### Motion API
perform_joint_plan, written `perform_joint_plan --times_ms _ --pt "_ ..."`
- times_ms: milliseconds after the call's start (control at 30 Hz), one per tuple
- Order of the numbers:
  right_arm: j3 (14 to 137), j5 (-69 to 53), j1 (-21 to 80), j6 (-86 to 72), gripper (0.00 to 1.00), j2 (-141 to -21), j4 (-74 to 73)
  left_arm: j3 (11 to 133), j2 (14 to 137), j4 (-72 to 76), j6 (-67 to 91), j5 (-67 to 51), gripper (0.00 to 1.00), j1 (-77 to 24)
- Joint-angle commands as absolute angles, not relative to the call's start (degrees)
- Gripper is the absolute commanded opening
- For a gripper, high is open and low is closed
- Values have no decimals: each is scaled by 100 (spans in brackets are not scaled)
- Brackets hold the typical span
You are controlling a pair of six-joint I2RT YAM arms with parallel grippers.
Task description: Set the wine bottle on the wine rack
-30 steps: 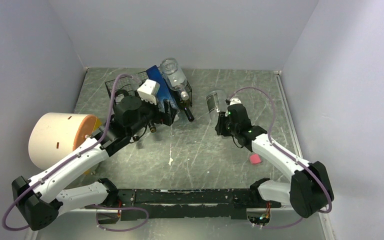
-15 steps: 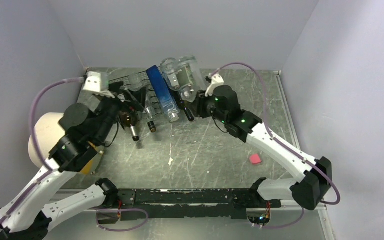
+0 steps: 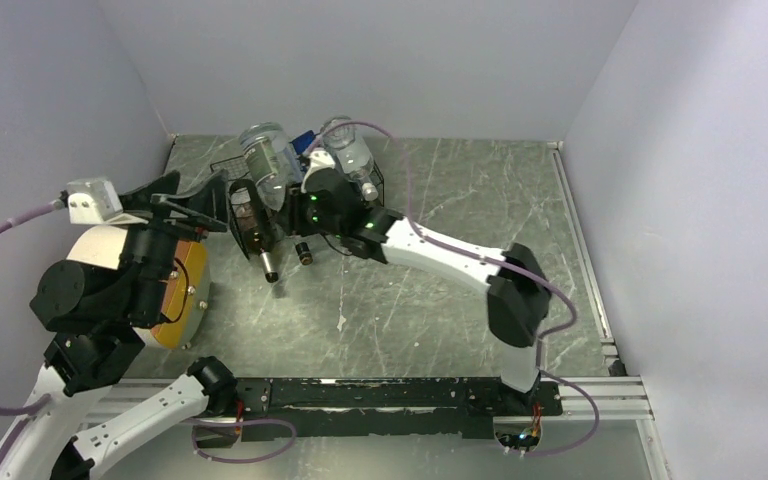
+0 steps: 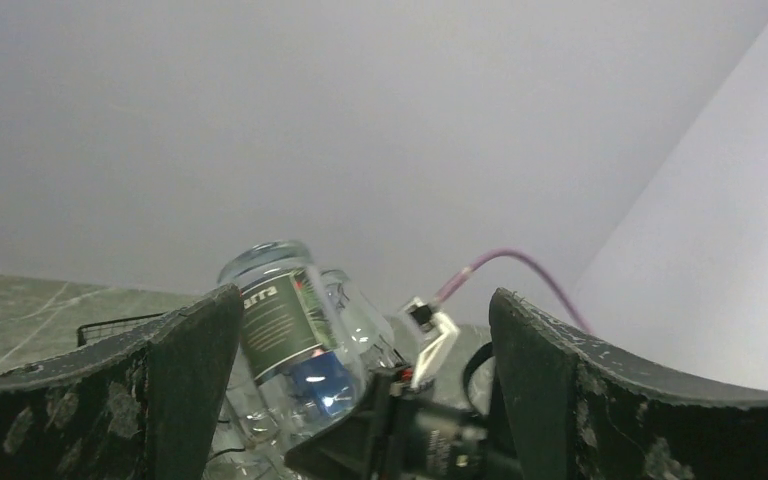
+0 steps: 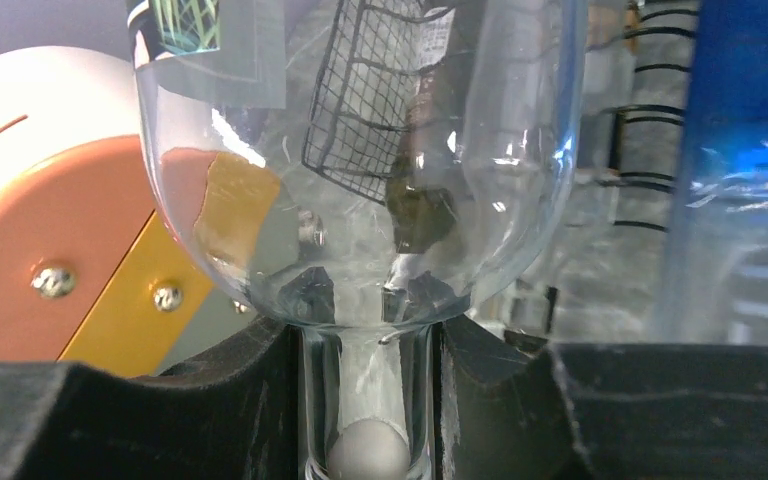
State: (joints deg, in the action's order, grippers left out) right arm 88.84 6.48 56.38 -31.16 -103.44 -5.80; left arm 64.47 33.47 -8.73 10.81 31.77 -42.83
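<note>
My right gripper (image 3: 295,192) is shut on the neck of a clear wine bottle (image 3: 264,156), which it holds base-up above the left part of the black wire wine rack (image 3: 228,172). In the right wrist view the neck (image 5: 367,390) sits tight between both fingers, and the rack's mesh (image 5: 375,100) shows through the glass body (image 5: 290,240). My left gripper (image 3: 195,200) is raised to the left of the rack, open and empty. In its wrist view the wine bottle (image 4: 282,325) with its dark label hangs well beyond the fingers (image 4: 110,400).
On the rack lie a brown bottle (image 3: 252,228), a blue bottle (image 3: 307,143) and another clear bottle (image 3: 352,158). A white and orange cylinder (image 3: 185,290) lies at the left, partly behind my left arm. The right arm stretches across the middle of the table.
The right arm has swung left, carrying the wine bottle from right of the rack to above its left part. The left arm has drawn back from the rack and risen to the left.
</note>
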Motion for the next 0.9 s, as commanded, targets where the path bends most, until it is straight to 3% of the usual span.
perform_joint_plan --times_ms 0,200,667,867 --pt "10136 940 5838 -3244 0 -10845 615 6544 3197 -1060 1070 3776 96 -4245" --pt "11634 1226 6059 -3196 0 -12128 168 6400 2964 -988 1020 3993 96 -4248" --pt "13313 1693 6131 -3467 0 -13637 -530 6375 2906 -1171 955 4043 98 -4256" --pt "13245 1717 6125 -3490 22 -13701 -510 6425 2970 -1296 991 4112 98 -4271"
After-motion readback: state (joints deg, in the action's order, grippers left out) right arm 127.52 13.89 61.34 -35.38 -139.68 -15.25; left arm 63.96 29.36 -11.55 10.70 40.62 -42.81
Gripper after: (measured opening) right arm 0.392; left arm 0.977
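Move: My right hand holds the clear wine bottle by its neck. The rack's left end, where I take it, lies about 11 cm ahead, 15 cm left and 16 cm below. The dark bottle already racked there is some 7 cm ahead, 10 cm left and 17 cm down. The blue bottle is roughly 12 cm ahead, 8 cm right and 9 cm down. From my empty left hand, the rack's left end is around 21 cm ahead, 11 cm left and 40 cm below. I swing the clear bottle about 12 cm left with my right hand while lowering it some 10 cm, easing slightly forward, towards the rack's left end above the dark bottle. The leftward sweep dies away halfway and the sinking carries on; my fingers keep their grip on the neck. My left hand, open and empty, shifts about 4 cm left up high. ##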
